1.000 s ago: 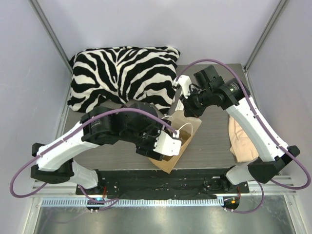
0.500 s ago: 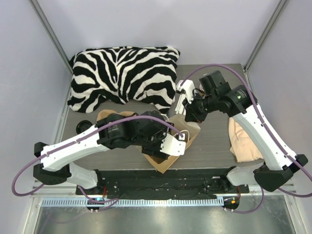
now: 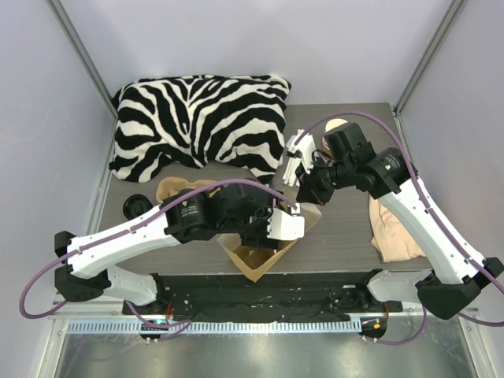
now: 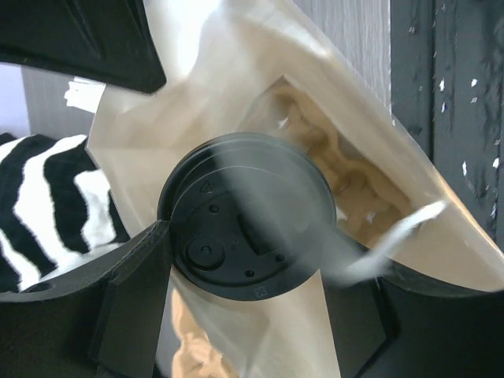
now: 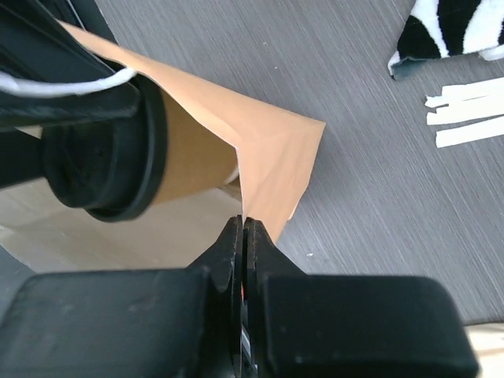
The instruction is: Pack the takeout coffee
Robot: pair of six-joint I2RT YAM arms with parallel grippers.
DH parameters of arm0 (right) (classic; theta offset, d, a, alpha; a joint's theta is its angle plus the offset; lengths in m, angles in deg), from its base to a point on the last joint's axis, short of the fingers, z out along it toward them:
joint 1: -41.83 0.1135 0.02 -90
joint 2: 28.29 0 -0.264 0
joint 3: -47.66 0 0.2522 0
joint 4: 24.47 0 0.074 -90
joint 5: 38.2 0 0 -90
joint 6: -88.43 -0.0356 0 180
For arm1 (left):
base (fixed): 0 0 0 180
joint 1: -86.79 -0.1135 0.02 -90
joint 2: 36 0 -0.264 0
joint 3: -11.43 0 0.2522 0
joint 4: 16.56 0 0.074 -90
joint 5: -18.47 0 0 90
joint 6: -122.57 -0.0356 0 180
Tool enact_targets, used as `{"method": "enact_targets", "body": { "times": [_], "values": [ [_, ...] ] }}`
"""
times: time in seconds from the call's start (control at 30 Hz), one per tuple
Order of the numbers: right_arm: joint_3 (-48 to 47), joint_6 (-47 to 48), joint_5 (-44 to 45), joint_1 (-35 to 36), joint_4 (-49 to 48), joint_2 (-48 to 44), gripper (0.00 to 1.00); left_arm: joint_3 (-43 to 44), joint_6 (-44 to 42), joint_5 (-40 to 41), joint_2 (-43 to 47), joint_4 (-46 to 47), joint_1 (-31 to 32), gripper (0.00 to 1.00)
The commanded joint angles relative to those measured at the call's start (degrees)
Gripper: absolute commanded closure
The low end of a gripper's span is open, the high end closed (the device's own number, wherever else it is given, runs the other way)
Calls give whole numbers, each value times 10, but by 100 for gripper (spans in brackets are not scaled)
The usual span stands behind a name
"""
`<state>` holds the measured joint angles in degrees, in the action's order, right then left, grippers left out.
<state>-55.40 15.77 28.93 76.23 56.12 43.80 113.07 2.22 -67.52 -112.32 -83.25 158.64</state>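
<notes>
The takeout coffee (image 4: 244, 216), a tan paper cup with a round black lid, sits between the fingers of my left gripper (image 4: 248, 260), which is shut on it. The cup is at the mouth of a brown paper bag (image 4: 197, 94), with its lid pointing up out of the bag. In the right wrist view the cup (image 5: 189, 153) lies sideways inside the bag (image 5: 276, 150). My right gripper (image 5: 246, 224) is shut on the bag's rim. From above, the left gripper (image 3: 277, 234) covers the bag (image 3: 252, 264) and hides the cup, while the right gripper (image 3: 303, 193) holds the bag's far edge.
A zebra-striped pillow (image 3: 197, 118) fills the back of the table. A loose black lid (image 3: 135, 206) and a tan object (image 3: 169, 189) lie at the left. Beige cloth (image 3: 394, 228) lies at the right. White strips (image 5: 465, 118) lie by the pillow's corner.
My left arm has swung right and carried the cup further into the bag's mouth. The right arm has shifted slightly toward my base, still pinching the bag's rim.
</notes>
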Motion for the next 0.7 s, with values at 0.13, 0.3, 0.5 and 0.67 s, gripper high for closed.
{"method": "enact_targets", "body": {
  "times": [0.13,0.3,0.5,0.67],
  "values": [
    [6,-30,-17,5,-17,-28,63,-54,46,-56,41,116,-22,94],
    [-47,-61,-9,4,6,-16,24,-66,34,-59,49,113,-23,94],
    [-74,-79,-33,4,29,-20,2,-74,33,-64,48,113,-28,95],
    [-60,-54,-63,4,54,-28,2,-75,35,-66,49,114,-41,95]
  ]
}}
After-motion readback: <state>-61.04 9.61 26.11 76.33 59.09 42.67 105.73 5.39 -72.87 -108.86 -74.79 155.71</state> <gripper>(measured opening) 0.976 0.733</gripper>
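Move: The left gripper still holds the lidded cup at the paper bag's mouth; the bag's middle is about 3 cm back, 3 cm right and 12 cm below it, the carrier inside some 6 cm back, 4 cm right and 18 cm down. The right gripper is shut on the bag's far right rim; from there the bag's middle lies about 11 cm back, 8 cm left and 12 cm below, and the straws roughly 14 cm ahead, straight out, 27 cm down. Open the right gripper wide to let go of the bag's rim, then lift it about 3.5 cm and draw it back slightly, its fingers ending spread either side of the rim corner. Keep the left grip on the cup, easing it down about 1 cm into the bag and tilting it some 5 degrees, then nearly hold it there. ##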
